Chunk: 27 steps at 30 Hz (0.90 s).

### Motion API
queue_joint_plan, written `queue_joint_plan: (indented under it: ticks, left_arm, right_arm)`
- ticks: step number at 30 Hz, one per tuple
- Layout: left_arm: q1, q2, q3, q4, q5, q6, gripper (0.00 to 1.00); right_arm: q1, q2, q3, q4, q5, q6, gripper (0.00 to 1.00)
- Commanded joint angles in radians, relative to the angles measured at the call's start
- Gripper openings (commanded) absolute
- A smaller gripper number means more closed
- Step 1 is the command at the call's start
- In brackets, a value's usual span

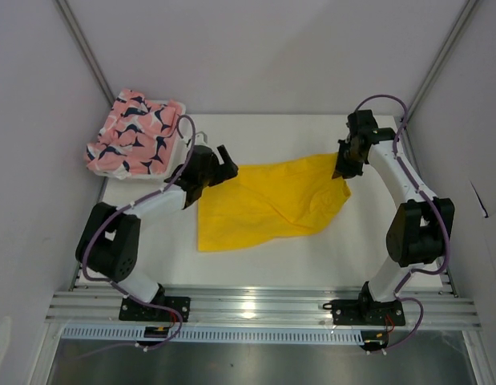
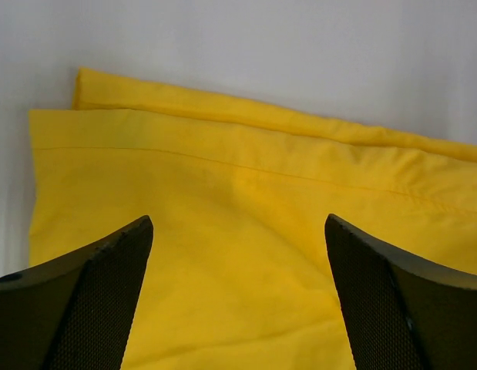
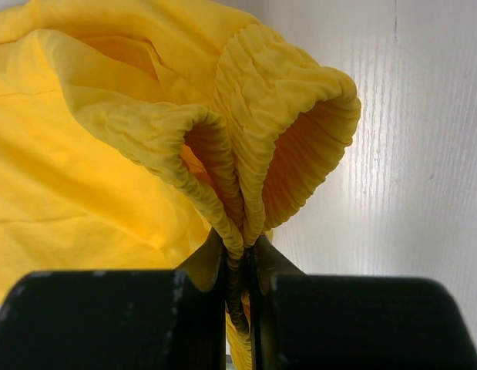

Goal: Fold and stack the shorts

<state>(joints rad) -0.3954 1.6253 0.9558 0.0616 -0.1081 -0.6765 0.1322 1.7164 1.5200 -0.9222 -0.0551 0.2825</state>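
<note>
The yellow shorts lie spread across the middle of the white table. My right gripper is shut on their gathered elastic waistband at the right end, which bunches up out of the jaws. My left gripper stands open just above the shorts' left hem, its two fingertips wide apart with yellow cloth between and under them, not pinched. The pink printed shorts lie crumpled in the white basket at the back left.
Grey walls close in the table on the left, back and right. The metal rail with both arm bases runs along the near edge. Bare white table shows behind and in front of the yellow shorts.
</note>
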Motion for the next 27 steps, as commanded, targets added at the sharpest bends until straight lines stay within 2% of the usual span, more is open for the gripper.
queue_joint_plan:
  ticks: [1, 3, 6, 13, 18, 27]
  left_arm:
    - [-0.095, -0.123, -0.022, 0.046, -0.036, 0.048, 0.93]
    - [-0.132, -0.146, -0.032, 0.063, -0.03, 0.061, 0.9]
    - [-0.192, -0.128, -0.023, 0.069, 0.005, 0.051, 0.79]
    - [-0.279, 0.059, 0.006, 0.124, 0.004, 0.026, 0.56]
    - [-0.292, 0.172, 0.061, 0.142, 0.031, 0.022, 0.46]
    - [-0.319, 0.315, 0.158, 0.138, 0.054, -0.015, 0.44]
  right_arm:
    - [0.01, -0.024, 0.066, -0.047, -0.003, -0.014, 0.0]
    - [0.018, -0.021, 0.071, -0.049, 0.0, -0.019, 0.0]
    - [0.03, -0.014, 0.088, -0.058, -0.012, -0.016, 0.0]
    - [0.069, 0.005, 0.187, -0.121, -0.017, -0.003, 0.0]
    - [0.093, 0.015, 0.239, -0.168, -0.017, -0.003, 0.0]
    - [0.118, 0.008, 0.239, -0.165, -0.097, 0.021, 0.0]
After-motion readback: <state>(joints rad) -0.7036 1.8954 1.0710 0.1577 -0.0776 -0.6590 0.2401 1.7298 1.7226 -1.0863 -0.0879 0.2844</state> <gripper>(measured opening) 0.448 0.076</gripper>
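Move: The middle of the shorts' upper part lies about 15 cm right of the open left hand, some 5 cm back and 6 cm below. The shorts' far left corner is roughly 10 cm left and 5 cm ahead of the left hand; the pink garment lies about 35 cm left and 13 cm ahead. From the right hand, which already pinches the gathered end, that middle spot is some 28 cm left, level fore and aft, 11 cm below. Left arcs 15 cm right onto the shorts' middle, half closing; right lifts its still-pinched end 5 cm and leftward. ##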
